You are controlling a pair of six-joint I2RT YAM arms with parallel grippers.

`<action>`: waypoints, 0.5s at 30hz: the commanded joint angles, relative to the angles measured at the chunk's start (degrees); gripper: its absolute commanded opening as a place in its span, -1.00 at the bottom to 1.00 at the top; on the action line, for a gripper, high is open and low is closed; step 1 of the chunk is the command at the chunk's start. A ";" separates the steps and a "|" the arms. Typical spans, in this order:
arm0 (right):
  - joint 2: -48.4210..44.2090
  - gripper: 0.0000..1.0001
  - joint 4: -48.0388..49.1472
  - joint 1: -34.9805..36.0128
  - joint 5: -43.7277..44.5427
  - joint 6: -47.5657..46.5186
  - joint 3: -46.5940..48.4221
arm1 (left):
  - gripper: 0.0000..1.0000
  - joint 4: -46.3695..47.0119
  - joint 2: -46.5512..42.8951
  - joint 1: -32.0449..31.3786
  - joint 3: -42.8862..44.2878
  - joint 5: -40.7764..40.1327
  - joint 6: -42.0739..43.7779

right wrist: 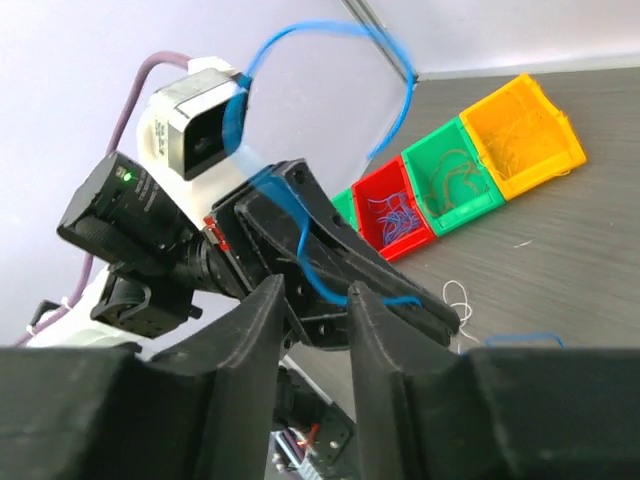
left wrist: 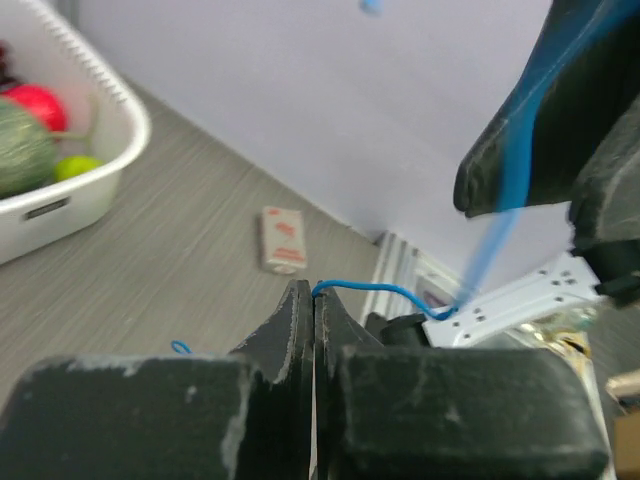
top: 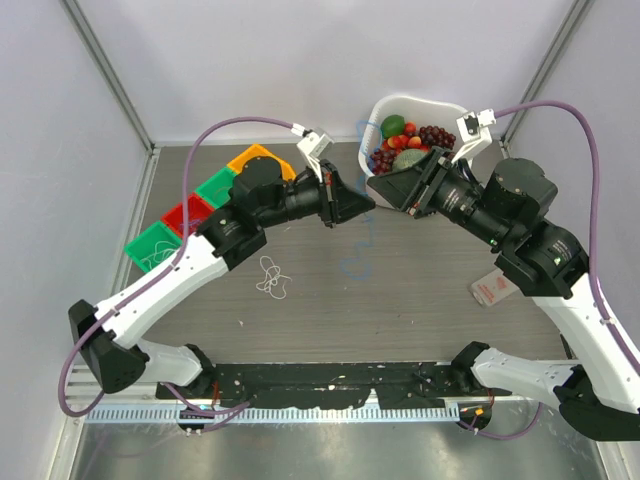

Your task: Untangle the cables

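My two grippers meet nose to nose above the middle of the table. The left gripper [left wrist: 315, 292] is shut on a thin blue cable [left wrist: 385, 290] at its very tips. From there the cable bends up along the right gripper's fingers [left wrist: 530, 140]. The right gripper [right wrist: 315, 298] stands a little open. The blue cable [right wrist: 318, 270] crosses its gap and ends at the left gripper's tips [right wrist: 447, 318]. From above, the blue cable [top: 358, 258] hangs down to the table in a loop. A white cable [top: 272, 277] lies loose on the table.
Four small bins stand in a row at the back left: green [top: 152, 246], red [top: 188, 213], green [top: 216, 185] and orange [top: 258, 160], with cables in them. A white basket [top: 392, 105] of fruit stands at the back. A small packet [top: 492, 290] lies at the right.
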 commanded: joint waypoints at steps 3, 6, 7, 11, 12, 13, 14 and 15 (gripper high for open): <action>1.28 0.51 -10.19 0.11 12.39 -2.53 1.35 | -1.00 -23.04 -6.26 5.65 5.44 -22.90 3.85; 0.94 0.58 -14.86 0.11 18.99 -3.84 1.10 | -1.00 -31.41 -6.96 13.99 6.69 -25.90 1.13; 0.50 0.57 -14.96 0.11 19.18 -4.37 0.48 | -1.00 -32.30 -7.66 16.55 6.08 -26.00 0.69; 0.49 0.58 -15.13 0.11 18.57 -4.73 -1.10 | -1.00 -31.17 -10.12 27.27 2.74 -28.19 1.03; 0.76 0.58 -15.13 0.11 17.96 -4.47 -1.28 | -1.00 -30.81 -10.12 29.56 2.56 -28.98 1.73; 0.93 0.58 -15.13 0.02 17.78 -4.29 -1.45 | -1.00 -31.07 -9.86 30.19 2.99 -30.03 3.13; 1.37 0.58 -15.05 0.02 17.34 -4.11 -1.63 | -1.00 -31.07 -9.60 30.89 3.52 -31.34 4.80; 1.55 0.57 -15.05 0.02 16.99 -4.11 -1.81 | -1.00 -30.90 -9.16 31.25 3.78 -32.31 6.55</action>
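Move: The left fingers are shut on the blue cable; the red bin it is taken towards lies about 40 cm to this hand's left, 16 cm ahead and 30 cm below. From this hand the far green bin is some 24 cm ahead and 32 cm left, the near green bin 7 cm ahead and 47 cm left, the loose white cable 3 cm ahead and 21 cm left, 33 cm down. From the right hand the red bin is about 40 cm left, 16 cm ahead and 37 cm below. The left arm keeps its pinch on the blue cable and sweeps it, quickening, some 25 cm left and about 13 cm forward towards the red bin, sinking slightly while the wrist swings counter-clockwise by over 50 degrees, so that the fingers come round from pointing right to pointing forward. The right fingers, already starting to part, spread wide and leave the cable to the left hand, as that hand drops about 8 cm and eases to its right, away from the left gripper. ##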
